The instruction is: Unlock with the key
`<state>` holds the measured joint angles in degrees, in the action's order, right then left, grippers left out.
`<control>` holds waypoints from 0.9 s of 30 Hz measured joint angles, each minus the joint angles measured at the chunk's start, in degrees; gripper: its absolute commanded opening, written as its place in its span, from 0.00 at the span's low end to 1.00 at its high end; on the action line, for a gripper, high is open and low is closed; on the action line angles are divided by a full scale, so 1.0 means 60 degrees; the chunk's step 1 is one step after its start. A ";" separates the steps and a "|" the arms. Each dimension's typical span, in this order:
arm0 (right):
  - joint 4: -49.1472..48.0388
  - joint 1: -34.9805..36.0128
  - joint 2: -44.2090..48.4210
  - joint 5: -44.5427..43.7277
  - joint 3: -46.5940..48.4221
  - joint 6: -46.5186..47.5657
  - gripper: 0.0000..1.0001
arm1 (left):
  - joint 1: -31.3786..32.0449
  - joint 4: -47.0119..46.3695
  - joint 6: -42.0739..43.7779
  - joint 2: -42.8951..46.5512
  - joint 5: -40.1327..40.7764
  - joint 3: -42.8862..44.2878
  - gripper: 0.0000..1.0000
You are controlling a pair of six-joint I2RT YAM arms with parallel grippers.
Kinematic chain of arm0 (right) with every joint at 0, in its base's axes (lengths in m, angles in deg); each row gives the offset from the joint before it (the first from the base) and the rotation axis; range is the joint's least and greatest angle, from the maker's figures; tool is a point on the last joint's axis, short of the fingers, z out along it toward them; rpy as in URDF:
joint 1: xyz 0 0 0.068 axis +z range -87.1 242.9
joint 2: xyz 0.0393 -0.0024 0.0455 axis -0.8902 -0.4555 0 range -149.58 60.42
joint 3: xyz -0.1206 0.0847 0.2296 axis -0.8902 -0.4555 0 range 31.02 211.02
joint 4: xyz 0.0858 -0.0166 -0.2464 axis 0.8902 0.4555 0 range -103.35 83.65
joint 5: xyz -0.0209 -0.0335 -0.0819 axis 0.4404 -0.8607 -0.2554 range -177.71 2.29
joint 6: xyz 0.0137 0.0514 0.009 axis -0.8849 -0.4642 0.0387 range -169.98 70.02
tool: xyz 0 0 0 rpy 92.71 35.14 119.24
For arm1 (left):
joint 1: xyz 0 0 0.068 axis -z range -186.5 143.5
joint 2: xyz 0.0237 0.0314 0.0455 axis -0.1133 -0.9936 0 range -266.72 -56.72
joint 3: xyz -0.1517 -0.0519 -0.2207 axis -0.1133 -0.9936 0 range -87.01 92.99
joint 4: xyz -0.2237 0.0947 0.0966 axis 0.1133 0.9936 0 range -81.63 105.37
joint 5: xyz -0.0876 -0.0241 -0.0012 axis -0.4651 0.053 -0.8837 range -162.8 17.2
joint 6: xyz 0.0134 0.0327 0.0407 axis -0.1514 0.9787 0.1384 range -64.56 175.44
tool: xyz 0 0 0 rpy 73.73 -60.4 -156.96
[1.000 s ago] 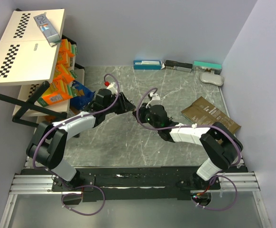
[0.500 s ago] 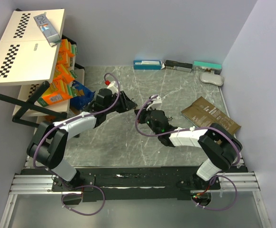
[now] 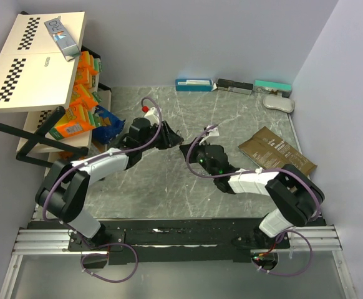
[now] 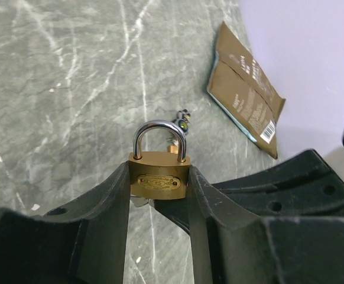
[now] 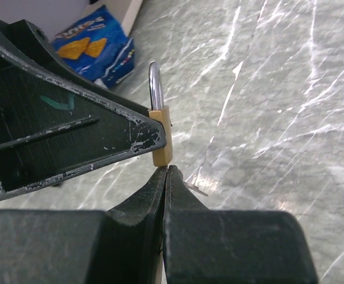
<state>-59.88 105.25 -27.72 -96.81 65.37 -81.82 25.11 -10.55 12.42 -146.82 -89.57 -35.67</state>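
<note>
A brass padlock [image 4: 159,180] with a steel shackle, shut, is clamped upright between the fingers of my left gripper [image 4: 159,168]. In the right wrist view the padlock [image 5: 162,145] sits just above my right gripper [image 5: 166,169], whose jaws are pressed together right under the lock's bottom face. A thin silver key [image 5: 193,188] sticks out beside the tips; it also shows under the lock in the left wrist view [image 4: 138,202]. A small key ring [image 4: 181,120] shows behind the shackle. In the top view the left gripper [image 3: 170,136] and right gripper [image 3: 186,149] meet mid-table.
A brown packet [image 3: 275,151] lies on the marble table at the right. A blue snack bag [image 5: 98,50] and a shelf rack of orange packs [image 3: 78,106] stand at the left. Flat boxes [image 3: 231,86] line the back wall.
The right wrist has rolled and shifted a little to the right while staying under the padlock. The left gripper has edged right with the padlock still in it.
</note>
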 measured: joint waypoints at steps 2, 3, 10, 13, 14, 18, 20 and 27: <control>-0.0029 -0.0076 0.0186 0.0197 -0.0131 -0.0160 0.00 | 0.0040 -0.0018 0.0084 0.0084 -0.0102 -0.0004 0.01; -0.0036 -0.0142 0.0324 0.0342 -0.0215 -0.0280 0.00 | 0.0051 -0.0036 0.0106 0.0135 -0.0189 -0.0011 0.01; -0.0463 -0.0616 0.0943 0.1271 -0.0696 -0.1020 0.00 | 0.0109 -0.0426 0.0302 0.0404 -0.0710 -0.0062 0.01; -0.0525 -0.0739 0.1188 0.1530 -0.0816 -0.1162 0.00 | 0.0117 -0.0590 0.0321 0.0484 -0.0954 -0.0062 0.01; -0.0543 -0.0805 0.1264 0.1654 -0.0845 -0.1224 0.00 | 0.0117 -0.0645 0.0328 0.0506 -0.1013 -0.0062 0.01; -0.0674 -0.1020 0.1443 0.2073 -0.0973 -0.1453 0.00 | 0.0146 -0.0841 0.0415 0.0550 -0.1253 -0.0062 0.01; -0.0670 -0.1093 0.1486 0.2226 -0.0987 -0.1523 0.00 | 0.0164 -0.0896 0.0521 0.0550 -0.1297 -0.0062 0.01; -0.0776 -0.1377 0.1596 0.2801 -0.1122 -0.1825 0.00 | 0.0288 -0.0998 0.0831 0.0572 -0.1381 -0.0062 0.01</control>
<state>-64.53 96.99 -18.14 -80.00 58.64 -92.77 26.84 -16.54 17.40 -143.39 -97.86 -36.05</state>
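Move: The brass padlock sits at the left hand's finger pads, its shackle pointing away from the right hand. The key held in the right fingers meets its bottom, roughly 2 cm back, 1 cm right and 1 cm below the left hand point. From the right hand, the padlock is about 3 cm ahead, 1 cm left and 1 cm up. On the table, the dark keychain lies some 12 cm right, 7 cm back and 16 cm below the left hand. Padlock and key are carried up together about 4–5 cm, slowing near the top, while both hands also draw back and right by 2–3 cm. The right hand keeps pinching the key and rolls its left side upward some 15 degrees, turning the key against the padlock; the left keeps its grip, tipping up and swinging clockwise about 10 degrees. ##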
